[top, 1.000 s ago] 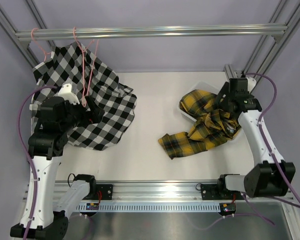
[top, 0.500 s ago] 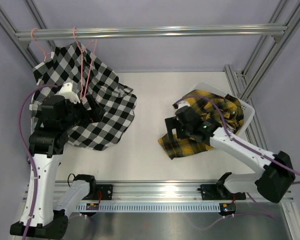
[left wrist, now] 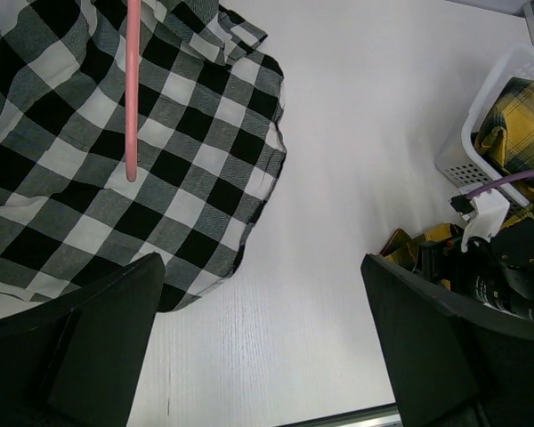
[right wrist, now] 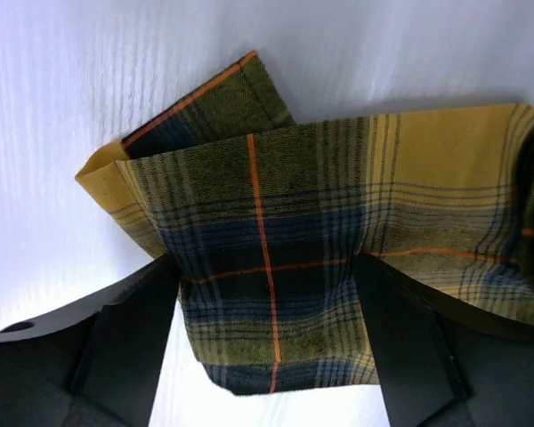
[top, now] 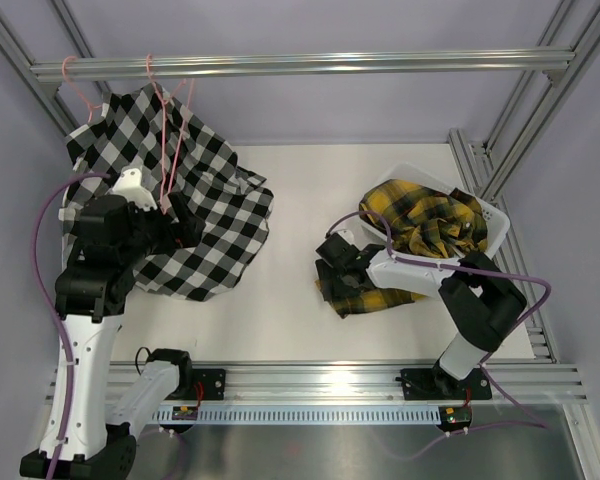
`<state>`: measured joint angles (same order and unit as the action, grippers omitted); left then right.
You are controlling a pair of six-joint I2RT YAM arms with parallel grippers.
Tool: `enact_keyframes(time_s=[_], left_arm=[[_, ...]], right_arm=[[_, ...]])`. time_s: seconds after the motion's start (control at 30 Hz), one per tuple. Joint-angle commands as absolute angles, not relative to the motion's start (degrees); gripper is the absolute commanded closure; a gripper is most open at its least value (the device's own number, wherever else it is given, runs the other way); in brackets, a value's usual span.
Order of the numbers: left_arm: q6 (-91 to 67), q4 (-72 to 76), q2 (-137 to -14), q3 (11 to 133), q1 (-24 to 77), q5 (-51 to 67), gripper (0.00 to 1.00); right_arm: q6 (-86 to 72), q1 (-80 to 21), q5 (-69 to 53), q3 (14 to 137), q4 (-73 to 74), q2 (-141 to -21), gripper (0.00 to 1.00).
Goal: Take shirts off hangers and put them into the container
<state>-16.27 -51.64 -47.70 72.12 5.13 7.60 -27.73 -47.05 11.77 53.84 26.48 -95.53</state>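
The black-and-white shirt (top: pixel 195 215) hangs off pink hangers (top: pixel 172 130) on the rail and spills onto the table. My left gripper (top: pixel 175 215) hovers beside it, open and empty (left wrist: pixel 262 262), with a pink hanger wire (left wrist: pixel 132 89) and the shirt (left wrist: pixel 116 169) ahead of it. The yellow-and-black shirt (top: pixel 425 215) lies bunched in the white container (top: pixel 412 170). Its sleeve (top: pixel 372 295) trails out over the table. My right gripper (top: pixel 332 262) is low over that sleeve (right wrist: pixel 276 267), its jaws wide on either side of the cloth (right wrist: pixel 265 262).
A grey aluminium rail (top: pixel 300 65) crosses the back, with frame posts at the right (top: pixel 520 110). A second pink hanger (top: pixel 80 88) hooks on at the rail's left end. The right arm's body (left wrist: pixel 503 280) shows in the left wrist view.
My right arm swung from the container leftwards and down onto the trailing sleeve. The yellow shirt's bulk now sits in the container. The left arm has hardly moved.
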Motion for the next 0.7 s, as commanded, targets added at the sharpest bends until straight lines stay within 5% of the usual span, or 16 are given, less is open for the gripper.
enact_keyframes(time_s=[0.0, 0.4, 0.67], left_arm=[[-15.0, -51.5, -46.9, 71.8, 5.2, 6.2, 0.01], [-14.8, -51.4, -47.0, 72.2, 5.1, 6.3, 0.01], [-15.0, -51.3, -46.8, 72.2, 5.2, 6.9, 0.01]], right_arm=[[-30.8, -47.6, 13.3, 52.8, 23.0, -97.4, 0.18], [-30.9, -47.1, 23.3, 55.1, 34.6, -87.2, 1.0], [-19.6, -35.9, 41.1, 76.9, 48.9, -71.9, 1.0]])
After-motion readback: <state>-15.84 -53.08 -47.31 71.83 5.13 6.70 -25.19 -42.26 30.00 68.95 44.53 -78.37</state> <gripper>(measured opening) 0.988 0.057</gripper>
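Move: The right hand is low over the table, open fingers astride the yellow-plaid shirt's loose end, which lies about 1 cm ahead, level sideways and a centimetre below the hand. The white container's middle is about 15 cm ahead of the hand, 20 cm right and 4 cm higher, the shirt's bulk heaped in it at about 15 cm ahead, 20 cm right and 6 cm higher. From the left hand that loose end lies some 27 cm right, 3 cm back and 31 cm below. Staying almost in place just above the table, the right hand closes its wide-open fingers and pinches a bunch of the yellow-plaid shirt's loose end between them. It then rises ever faster by about 17 cm, also bearing some 6 cm right and 5 cm forward towards the container, keeping the cloth pinched while the wrist tilts its fingertips about 20 degrees up and outward. ##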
